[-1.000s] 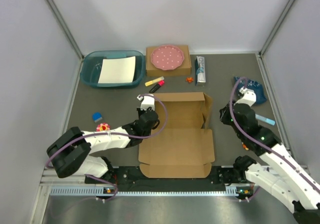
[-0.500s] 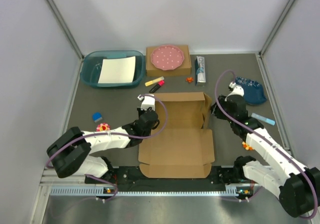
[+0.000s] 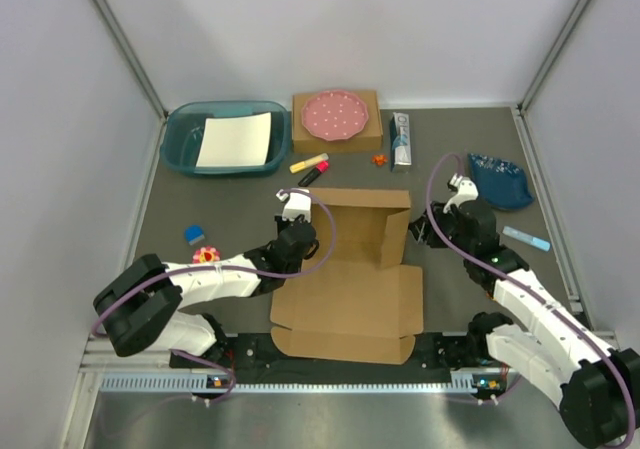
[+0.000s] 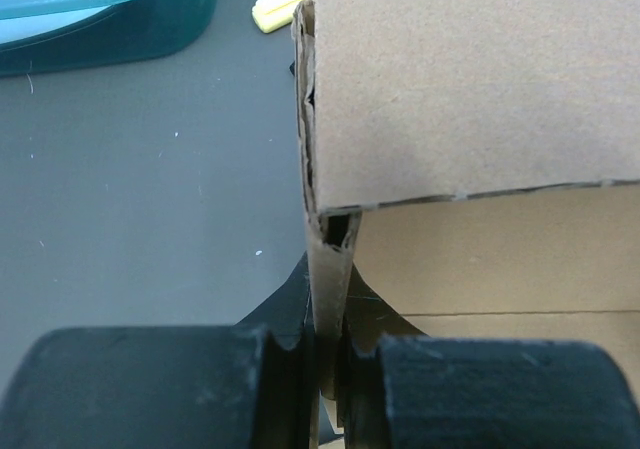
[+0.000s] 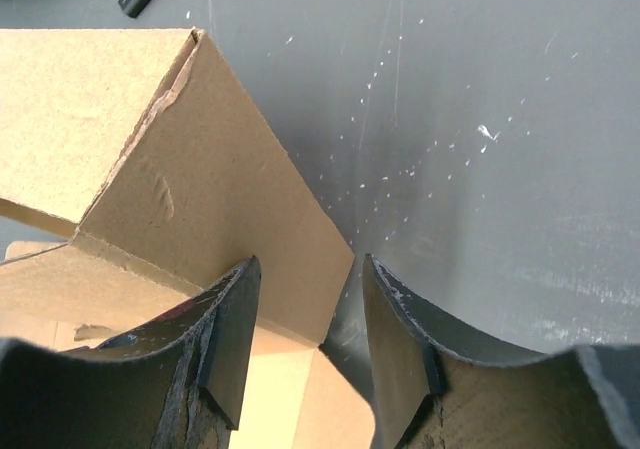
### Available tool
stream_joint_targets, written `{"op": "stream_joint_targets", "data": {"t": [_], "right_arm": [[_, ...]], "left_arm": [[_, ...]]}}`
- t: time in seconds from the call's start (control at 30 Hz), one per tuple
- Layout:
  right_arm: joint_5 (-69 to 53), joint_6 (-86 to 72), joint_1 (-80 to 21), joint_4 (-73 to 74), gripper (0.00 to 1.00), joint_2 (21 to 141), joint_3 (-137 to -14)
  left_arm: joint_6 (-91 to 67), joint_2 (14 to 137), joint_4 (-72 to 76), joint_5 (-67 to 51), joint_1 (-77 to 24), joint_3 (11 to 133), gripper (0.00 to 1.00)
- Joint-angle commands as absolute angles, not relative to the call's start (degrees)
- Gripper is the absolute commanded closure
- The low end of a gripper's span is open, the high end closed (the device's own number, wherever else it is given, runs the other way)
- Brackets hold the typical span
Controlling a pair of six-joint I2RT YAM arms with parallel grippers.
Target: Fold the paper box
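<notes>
The paper box (image 3: 350, 279), a plain brown cardboard sheet with flaps, lies in the middle of the table with its back wall raised. My left gripper (image 3: 292, 231) is at its left rear corner. In the left wrist view this gripper (image 4: 328, 369) is shut on the upright, doubled side wall of the box (image 4: 470, 99). My right gripper (image 3: 422, 231) is at the box's right side flap. In the right wrist view it (image 5: 310, 334) is open, with the corner of the raised flap (image 5: 200, 199) in the gap and touching neither finger.
At the back stand a teal bin (image 3: 180, 139) holding white paper and a small brown box with a pink dotted plate (image 3: 336, 117). Yellow and pink markers (image 3: 311, 166), a tube (image 3: 401, 139), a blue pouch (image 3: 502, 180), a light-blue pen (image 3: 528, 237) and a small blue item (image 3: 194, 234) lie around.
My right gripper has swung left to the box's right flap and its jaws have widened. The flap has tipped inward and the sheet has shifted slightly left. The left arm has not moved.
</notes>
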State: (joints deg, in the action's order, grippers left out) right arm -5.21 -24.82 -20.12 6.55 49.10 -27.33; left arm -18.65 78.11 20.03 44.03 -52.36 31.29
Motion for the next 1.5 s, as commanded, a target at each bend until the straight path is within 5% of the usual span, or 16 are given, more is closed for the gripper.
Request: {"op": "stream_joint_targets", "data": {"t": [0.0, 0.57, 0.7, 0.93, 1.47], "right_arm": [[-11.3, -24.4, -20.1, 3.3, 0.53, 46.2, -27.1], [-12.4, -24.9, -21.3, 17.2, 0.51, 35.0, -28.5], [-11.5, -24.3, -21.3, 17.1, 0.48, 37.3, -28.8], [-12.3, -24.5, -21.4, 10.6, 0.25, 43.2, -28.5], [-6.9, -21.6, -27.7, 1.0, 0.24, 54.7, -30.3]], "left_arm": [[-16.2, 78.0, 17.1, 40.9, -52.6, 30.3, 1.0], [-16.3, 77.9, 16.3, 41.7, -52.6, 30.3, 1.0], [-16.3, 77.3, 16.6, 41.3, -52.6, 30.0, 1.0], [-14.8, 76.6, 19.5, 38.9, -52.6, 28.7, 1.0], [-11.1, 76.0, 23.9, 34.3, -52.7, 28.2, 1.0]]}}
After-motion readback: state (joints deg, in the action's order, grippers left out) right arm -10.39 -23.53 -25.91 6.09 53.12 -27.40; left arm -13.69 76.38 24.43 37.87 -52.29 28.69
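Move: The box's right side wall, still leaning inward, is some 5 cm to the left of my right hand, level with it fore and aft, its middle about 4 cm lower. The back wall's folded-over strip sits about 7 cm ahead and 12 cm left of that hand; the flat front panel spreads roughly 15 cm back and 14 cm left, on the table. From my left hand, the right wall is about 18 cm right and 4 cm back. I bring my right hand around to straddle the right side wall: first back about 4.5 cm while rising and dipping again, then down and a little forward as the fingers open wider, finally left some 3 cm, turning slightly counter-clockwise, one finger inside the wall and one outside. My left hand keeps its pinch on the left wall, easing about 1 cm right and turning slightly clockwise. ##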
